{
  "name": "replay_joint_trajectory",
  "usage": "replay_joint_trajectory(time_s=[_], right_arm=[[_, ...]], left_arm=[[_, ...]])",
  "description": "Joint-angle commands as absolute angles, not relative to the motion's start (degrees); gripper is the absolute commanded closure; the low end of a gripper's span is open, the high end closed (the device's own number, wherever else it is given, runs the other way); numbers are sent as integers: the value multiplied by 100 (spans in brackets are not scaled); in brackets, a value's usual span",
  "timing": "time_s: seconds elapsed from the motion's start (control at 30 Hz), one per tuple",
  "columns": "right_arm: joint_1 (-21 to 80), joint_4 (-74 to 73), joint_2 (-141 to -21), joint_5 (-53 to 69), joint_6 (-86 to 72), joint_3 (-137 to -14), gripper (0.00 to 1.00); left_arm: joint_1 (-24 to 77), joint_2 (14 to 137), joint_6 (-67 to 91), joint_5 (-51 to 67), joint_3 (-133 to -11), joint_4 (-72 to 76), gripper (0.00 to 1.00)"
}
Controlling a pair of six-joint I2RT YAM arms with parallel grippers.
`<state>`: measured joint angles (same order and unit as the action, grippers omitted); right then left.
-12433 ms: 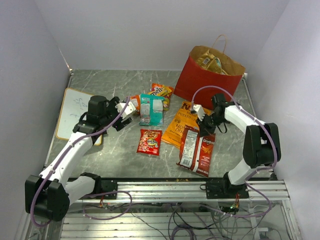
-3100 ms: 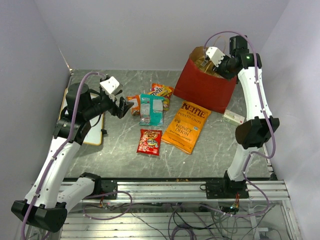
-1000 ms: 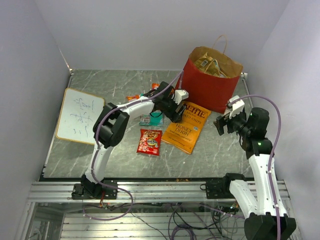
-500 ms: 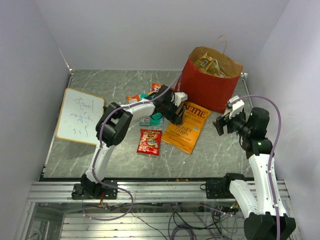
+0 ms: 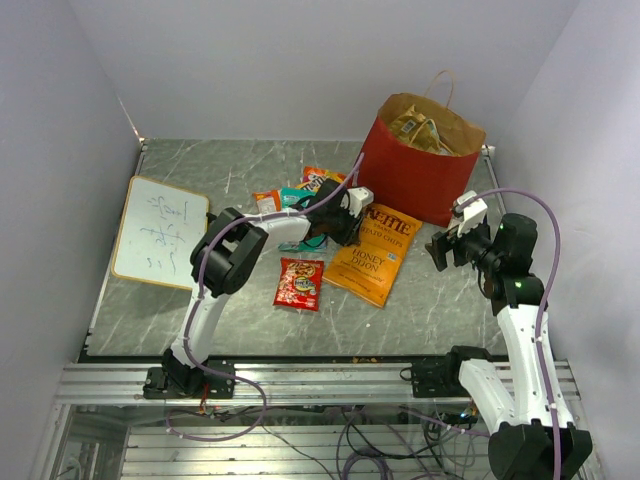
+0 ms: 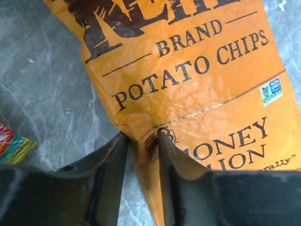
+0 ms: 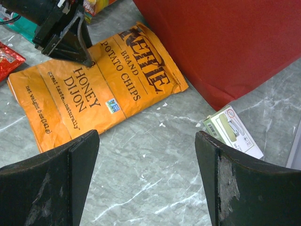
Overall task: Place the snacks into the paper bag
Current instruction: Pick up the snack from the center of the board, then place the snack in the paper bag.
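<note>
The orange Kettle chip bag (image 5: pixel 375 262) lies flat in front of the red paper bag (image 5: pixel 415 185), which stands upright with several packets (image 5: pixel 425 128) inside. My left gripper (image 5: pixel 345 235) reaches across to the chip bag's left edge. In the left wrist view the left gripper (image 6: pixel 141 141) pinches a raised fold of that chip bag (image 6: pixel 197 84). My right gripper (image 7: pixel 146 141) hovers open over bare table to the right of the chip bag (image 7: pixel 94 89). A small red pack (image 5: pixel 298 283) lies left of the chip bag, and orange packs (image 5: pixel 318 177) lie behind the left arm.
A white board (image 5: pixel 158 230) lies at the far left. A small white and green box (image 7: pixel 234 132) sits by the foot of the paper bag (image 7: pixel 221 42). Walls close in the table on three sides.
My left gripper has narrowed from wide open onto the chip bag's left edge and moved far across and down. The right arm has risen and opened its gripper.
</note>
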<state>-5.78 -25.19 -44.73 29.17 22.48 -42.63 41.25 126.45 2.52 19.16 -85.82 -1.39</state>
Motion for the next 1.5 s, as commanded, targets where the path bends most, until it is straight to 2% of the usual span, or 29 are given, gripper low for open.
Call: replay_joint_trajectory(time_s=[0.0,0.13,0.2,0.47,0.87,1.1,1.3,1.47], right_arm=[[-616,-2553,-4404,2911,2302,-4208,17],[-615,-2535,-4371,2853,2305,-4187,17],[-620,-2531,-4383,2857,2311,-4184,17],[-618,-2465,-4333,2938,2296,-4166,17],[-616,-2038,-4410,2936,1965,-4085,18],[-619,-1863,-4845,4537,2602,-4134,19],[-611,-1755,-5530,5881,3547,-4088,19],[-584,-1715,-5847,6520,4093,-4166,19]], left_arm=[[4299,12787,346,1771,-8282,-380,63],[4306,12608,-102,1919,-8351,-371,89],[4298,12479,-387,2038,-8496,-515,93],[4302,11805,-1868,2615,-9165,-1513,93],[4463,10471,-4444,2201,-8827,-2687,93],[4844,9798,-5977,1985,-8428,-3546,93],[5280,9461,-6271,1912,-7938,-3469,93],[5575,9422,-6327,1843,-7794,-3393,93]])
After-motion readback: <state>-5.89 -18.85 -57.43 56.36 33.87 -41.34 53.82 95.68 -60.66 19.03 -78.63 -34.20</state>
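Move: The left gripper is down at the orange Kettle bag's left edge, its half-open fingers already around a bunched bit of film; the bag's middle lies about 6 cm right and 3 cm back. From that gripper, the red candy pouch sits some 13 cm left and 10 cm back, the teal bag 12 cm left and 6 cm ahead, the paper bag roughly 14 cm right and 14 cm ahead. From the right gripper, the Kettle bag lies about 15 cm left, 7 cm ahead and 19 cm below. Shut the left fingers on the Kettle bag's left edge, then, keeping the pinch, raise the gripper about 15 cm and draw it back some 13 cm and a little left, away from the paper bag, rolling the hand clockwise by about 70 degrees. Late on, swing the open right gripper about 6 cm left towards the left one, turning it counter-clockwise and sinking slightly. ##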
